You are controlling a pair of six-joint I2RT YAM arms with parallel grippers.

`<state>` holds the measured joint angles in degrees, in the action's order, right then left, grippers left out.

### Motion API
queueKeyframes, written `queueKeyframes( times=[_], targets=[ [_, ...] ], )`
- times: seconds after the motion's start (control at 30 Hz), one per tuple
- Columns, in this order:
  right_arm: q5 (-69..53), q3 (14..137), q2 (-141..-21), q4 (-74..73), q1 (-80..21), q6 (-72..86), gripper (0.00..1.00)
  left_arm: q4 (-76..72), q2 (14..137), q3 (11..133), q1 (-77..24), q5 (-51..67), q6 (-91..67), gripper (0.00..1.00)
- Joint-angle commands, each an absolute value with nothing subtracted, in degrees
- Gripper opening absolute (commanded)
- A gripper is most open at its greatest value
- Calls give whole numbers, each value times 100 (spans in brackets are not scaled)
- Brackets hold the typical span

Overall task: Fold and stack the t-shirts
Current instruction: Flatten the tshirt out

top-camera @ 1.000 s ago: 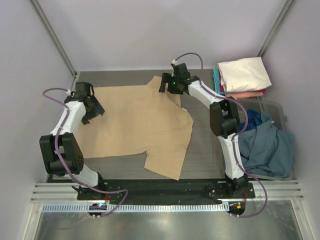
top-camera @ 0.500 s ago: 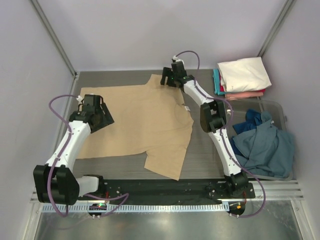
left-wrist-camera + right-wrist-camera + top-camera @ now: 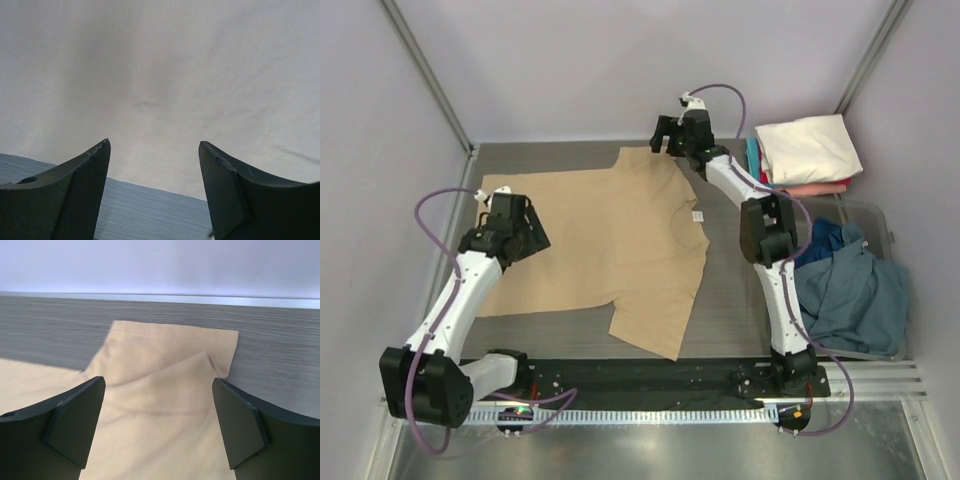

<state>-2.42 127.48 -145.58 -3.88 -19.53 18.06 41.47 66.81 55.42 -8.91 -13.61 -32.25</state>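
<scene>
The tan t-shirt [image 3: 600,235] lies spread flat on the grey table, collar to the right and hem to the left. My left gripper [image 3: 527,238] hovers over its left hem edge. It is open and empty, with cloth [image 3: 160,75] ahead and bare table [image 3: 150,210] between the fingers. My right gripper [image 3: 663,138] is at the far sleeve [image 3: 170,355]. It is open wide, and the sleeve lies loose on the table below and beyond the fingertips [image 3: 225,390].
A folded stack stands at the back right: a cream-white shirt [image 3: 808,147] on top, pink [image 3: 815,187] and teal [image 3: 753,160] below. A clear bin [image 3: 882,215] at the right holds crumpled blue shirts [image 3: 850,285]. Walls enclose the table on three sides.
My right gripper moved toward the far edge and opened wider; the far sleeve now lies flatter. My left arm rose a little over the hem.
</scene>
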Motion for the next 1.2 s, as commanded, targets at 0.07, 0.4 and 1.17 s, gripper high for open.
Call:
queueKeyframes(
  times=[0.07, 0.4, 1.17],
  targets=[
    [-483, 10694, -11613, 397, -2056, 1977, 95, 4148, 6337, 5502, -897, -1863, -3427, 73],
    [-1168, 7076, -9606, 35, -2408, 3120, 94, 3885, 6248, 5247, -27, -1345, -3876, 79],
    [-1309, 7128, -11882, -325, -1532, 3550, 90, 3524, 7189, 5414, 237, -1661, -4061, 76]
  ],
)
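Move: The collar seam on the t-shirt's right side lies some 21 cm back from the right hand, 2 cm to its right and 8 cm below. The white tag is about 4 cm farther right of that seam, level with it, and the far sleeve's middle is 5 cm back and 3 cm left of the hand. From the left hand, the shirt's left edge is about 14 cm left, 11 cm down; its near-left corner is just as far left but 12 cm back. Swing the right gripper back about 24 cm in a high arc off the far sleeve, fingers wide open, then drop it and tip it some 30 degrees downward onto the cloth by the collar seam; then ease it a little forward and right, dragging the cloth. Meanwhile take the open left gripper about 6 cm left towards the shirt's left edge, rising slightly, then sinking, turning nearly 20 degrees counter-clockwise. ##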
